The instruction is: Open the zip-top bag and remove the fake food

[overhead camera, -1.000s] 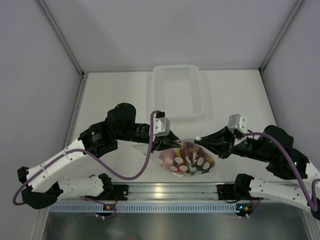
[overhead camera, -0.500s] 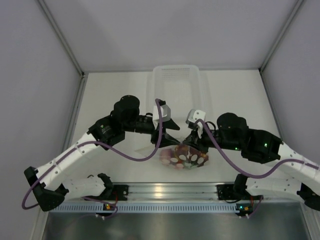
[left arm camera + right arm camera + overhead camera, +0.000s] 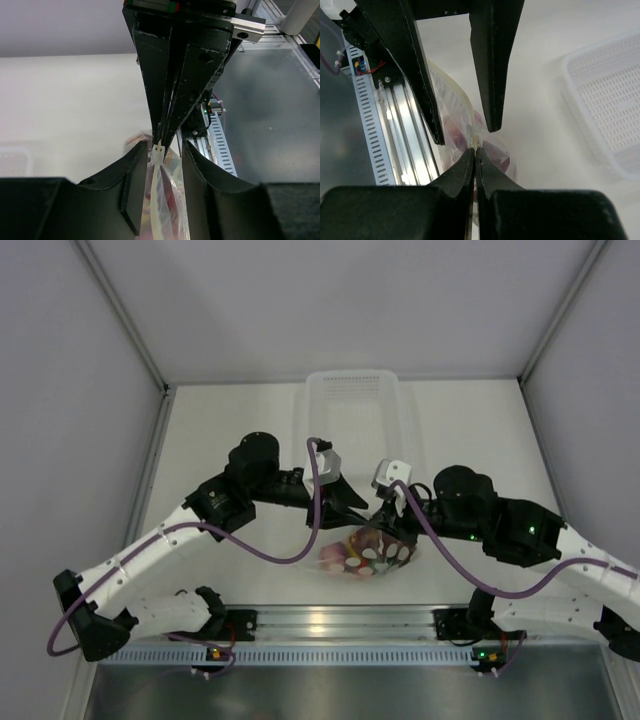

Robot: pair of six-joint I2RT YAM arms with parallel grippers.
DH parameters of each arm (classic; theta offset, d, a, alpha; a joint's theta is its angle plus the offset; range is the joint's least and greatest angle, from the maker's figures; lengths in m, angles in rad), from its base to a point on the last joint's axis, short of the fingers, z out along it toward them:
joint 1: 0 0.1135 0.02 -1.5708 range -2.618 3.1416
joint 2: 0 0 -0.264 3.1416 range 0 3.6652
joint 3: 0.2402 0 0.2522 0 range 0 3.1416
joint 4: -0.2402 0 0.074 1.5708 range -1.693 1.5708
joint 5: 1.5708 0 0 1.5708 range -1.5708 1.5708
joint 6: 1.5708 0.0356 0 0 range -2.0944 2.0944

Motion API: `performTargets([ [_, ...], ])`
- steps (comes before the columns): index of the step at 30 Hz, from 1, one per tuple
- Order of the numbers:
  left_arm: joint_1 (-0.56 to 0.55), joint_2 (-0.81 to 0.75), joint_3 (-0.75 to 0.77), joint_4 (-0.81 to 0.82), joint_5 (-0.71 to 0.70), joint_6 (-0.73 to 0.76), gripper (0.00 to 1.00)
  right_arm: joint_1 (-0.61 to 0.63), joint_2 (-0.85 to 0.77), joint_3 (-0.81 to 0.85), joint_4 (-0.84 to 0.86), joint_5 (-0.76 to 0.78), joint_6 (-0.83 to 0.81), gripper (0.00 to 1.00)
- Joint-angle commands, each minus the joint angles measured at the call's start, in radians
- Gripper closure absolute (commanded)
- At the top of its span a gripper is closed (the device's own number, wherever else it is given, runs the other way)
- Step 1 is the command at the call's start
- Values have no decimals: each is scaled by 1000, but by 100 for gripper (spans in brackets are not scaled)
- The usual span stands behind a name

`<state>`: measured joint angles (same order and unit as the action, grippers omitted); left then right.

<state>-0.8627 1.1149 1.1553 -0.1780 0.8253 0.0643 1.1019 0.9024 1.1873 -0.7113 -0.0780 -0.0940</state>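
The zip-top bag is see-through with white dots and hangs bunched between the two grippers, near the front rail. Fake food shows through it as red, pink and dark pieces. My right gripper is shut on the bag's top edge, just below the white slider. My left gripper is open and straddles the same zip edge, with the slider between its fingers and a gap on each side. In the top view the left gripper and right gripper meet above the bag.
A white mesh basket stands behind the bag, towards the back wall, and its rim shows in the right wrist view. The metal rail runs along the near edge, close under the bag.
The right arm turned and moved down near the middle, carrying the bag's edge. The left gripper let go and opened around the zip edge. The bag went from spread to bunched.
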Motion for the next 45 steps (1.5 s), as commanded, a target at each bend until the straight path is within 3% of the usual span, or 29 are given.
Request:
performTargets([
  [1, 2, 23, 14, 68, 63, -11, 62, -14, -22, 17, 50, 23, -13, 100],
  [4, 2, 29, 6, 71, 66, -8, 62, -17, -26, 11, 61, 29, -13, 100],
  [11, 2, 46, -3, 83, 64, -9, 80, -20, -33, 0, 70, 24, -23, 100],
  [12, 2, 51, -3, 81, 67, -14, 86, -22, -34, -6, 73, 26, -23, 100],
  [14, 2, 52, -6, 83, 69, -14, 88, -24, -42, -11, 81, 32, -18, 100],
  [17, 2, 48, -20, 81, 74, -12, 100, -33, -62, -21, 113, 69, 0, 100],
  [28, 34, 0, -143, 83, 101, -8, 100, -99, -146, -63, 190, 107, 17, 100],
  [34, 50, -73, -245, 107, 14, -32, 100, -123, -192, -64, 168, 150, -9, 100],
  [45, 50, -259, -449, 288, -48, -222, 100, -134, -266, -14, 69, 268, -13, 100],
])
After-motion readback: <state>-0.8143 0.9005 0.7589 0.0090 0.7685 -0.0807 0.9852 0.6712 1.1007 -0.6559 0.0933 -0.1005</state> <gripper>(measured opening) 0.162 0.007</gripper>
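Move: The zip slider is practically between the left hand's open fingers, about 1 cm to their right and 1 cm lower; the right hand, already gripping the bag's end of the zip, has it about 1 cm to its left. From the left hand, the fake food hangs in the bag about 12 cm below, 2 cm back and 1 cm right, while the white basket stands roughly 40 cm ahead, 2 cm right and 28 cm lower. The left fingers pinch the zip slider after easing about 1 cm right and down, and keep hold while drawing it along the zip, first mostly down about 6 cm, then also left some 4 cm. The right hand keeps its grip on the bag and pulls the other way, about 6.5 cm right with some forward and up, turning clockwise about 15 degrees. ##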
